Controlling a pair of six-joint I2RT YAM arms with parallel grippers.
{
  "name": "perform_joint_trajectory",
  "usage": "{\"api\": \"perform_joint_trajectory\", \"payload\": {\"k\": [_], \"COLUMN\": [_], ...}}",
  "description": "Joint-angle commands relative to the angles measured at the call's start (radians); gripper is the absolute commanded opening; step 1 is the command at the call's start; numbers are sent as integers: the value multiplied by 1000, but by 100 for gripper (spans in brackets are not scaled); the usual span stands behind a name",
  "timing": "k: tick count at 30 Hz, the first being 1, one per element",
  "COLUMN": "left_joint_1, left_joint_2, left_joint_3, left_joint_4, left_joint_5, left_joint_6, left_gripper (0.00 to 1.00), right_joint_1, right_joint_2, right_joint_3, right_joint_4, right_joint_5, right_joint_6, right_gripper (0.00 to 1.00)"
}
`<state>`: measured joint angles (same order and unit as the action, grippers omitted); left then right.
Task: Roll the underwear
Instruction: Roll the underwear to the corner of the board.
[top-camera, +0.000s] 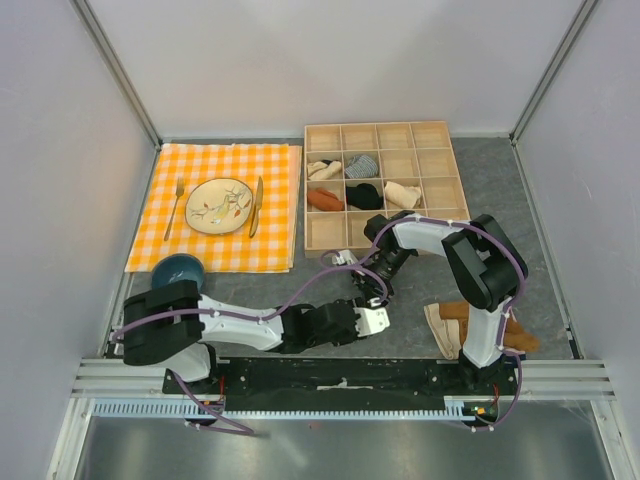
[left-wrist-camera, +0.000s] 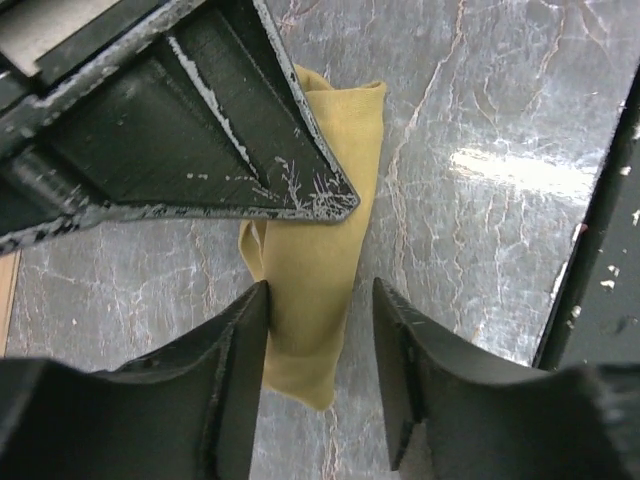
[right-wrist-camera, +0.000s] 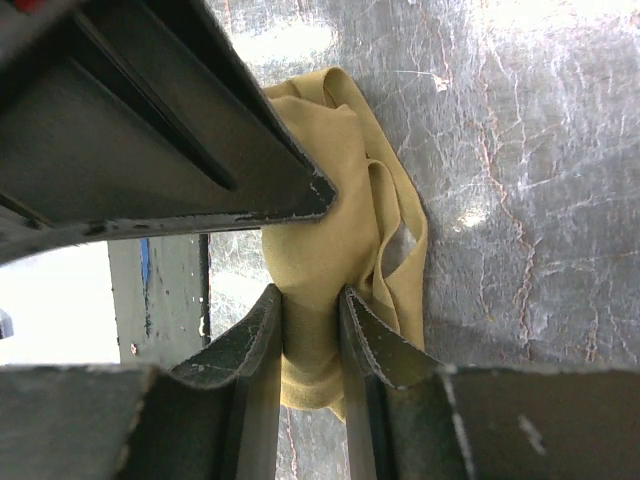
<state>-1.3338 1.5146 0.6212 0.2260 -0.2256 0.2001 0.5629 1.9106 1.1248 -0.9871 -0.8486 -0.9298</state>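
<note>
The underwear (right-wrist-camera: 335, 225) is a bunched olive-khaki bundle lying on the grey table between both grippers. My right gripper (right-wrist-camera: 310, 292) is shut on one end of it, the fabric pinched between its fingers. In the left wrist view the underwear (left-wrist-camera: 320, 250) runs between the fingers of my left gripper (left-wrist-camera: 320, 285), which is open. Its left finger touches the cloth and its right finger stands apart from it. From above, the left gripper (top-camera: 368, 314) and right gripper (top-camera: 373, 288) meet tip to tip at mid-table and hide the underwear.
A wooden compartment tray (top-camera: 305, 190) at the back holds several rolled garments. An orange checked cloth (top-camera: 280, 200) carries a plate (top-camera: 219, 205), fork and knife. A blue bowl (top-camera: 180, 270) sits near the left arm. Rust-brown and cream garments (top-camera: 448, 318) lie by the right arm's base.
</note>
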Motion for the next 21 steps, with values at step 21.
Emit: {"api": "perform_joint_trajectory", "payload": {"k": [21], "left_joint_1": [19], "left_joint_2": [133], "left_joint_3": [58], "left_joint_4": [-100], "left_joint_5": [63], "left_joint_6": [-108], "left_gripper": [2], "right_joint_1": [-37], "right_joint_2": [-122], "right_joint_3": [38], "right_joint_4": [-5], "right_joint_5": [77], "right_joint_6": [94], "right_gripper": [59]}}
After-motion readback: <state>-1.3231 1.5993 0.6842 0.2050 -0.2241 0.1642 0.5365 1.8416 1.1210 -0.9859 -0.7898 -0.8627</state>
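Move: The rolled underwear passes between the left hand's half-open fingers. Its middle is about 2 cm ahead of them, 2 cm to the right and 1 cm lower. The right hand still pinches the far end, so from there the roll's middle is roughly 1 cm back, 2 cm left and 1 cm down. From the left hand, the compartment box's middle stands some 26 cm ahead and 6 cm right, about level in height. The brown cloth pile is about 26 cm right and 3 cm back, 1 cm lower. The left fingers close around the roll's near end and pinch it while that hand sinks about 1 cm and then creeps slightly to the right, keeping its grip. Only after that does the right hand let go of the far end, its fingers spreading to about half open as it lifts away up, forward and right, nearly 2 cm in all. ##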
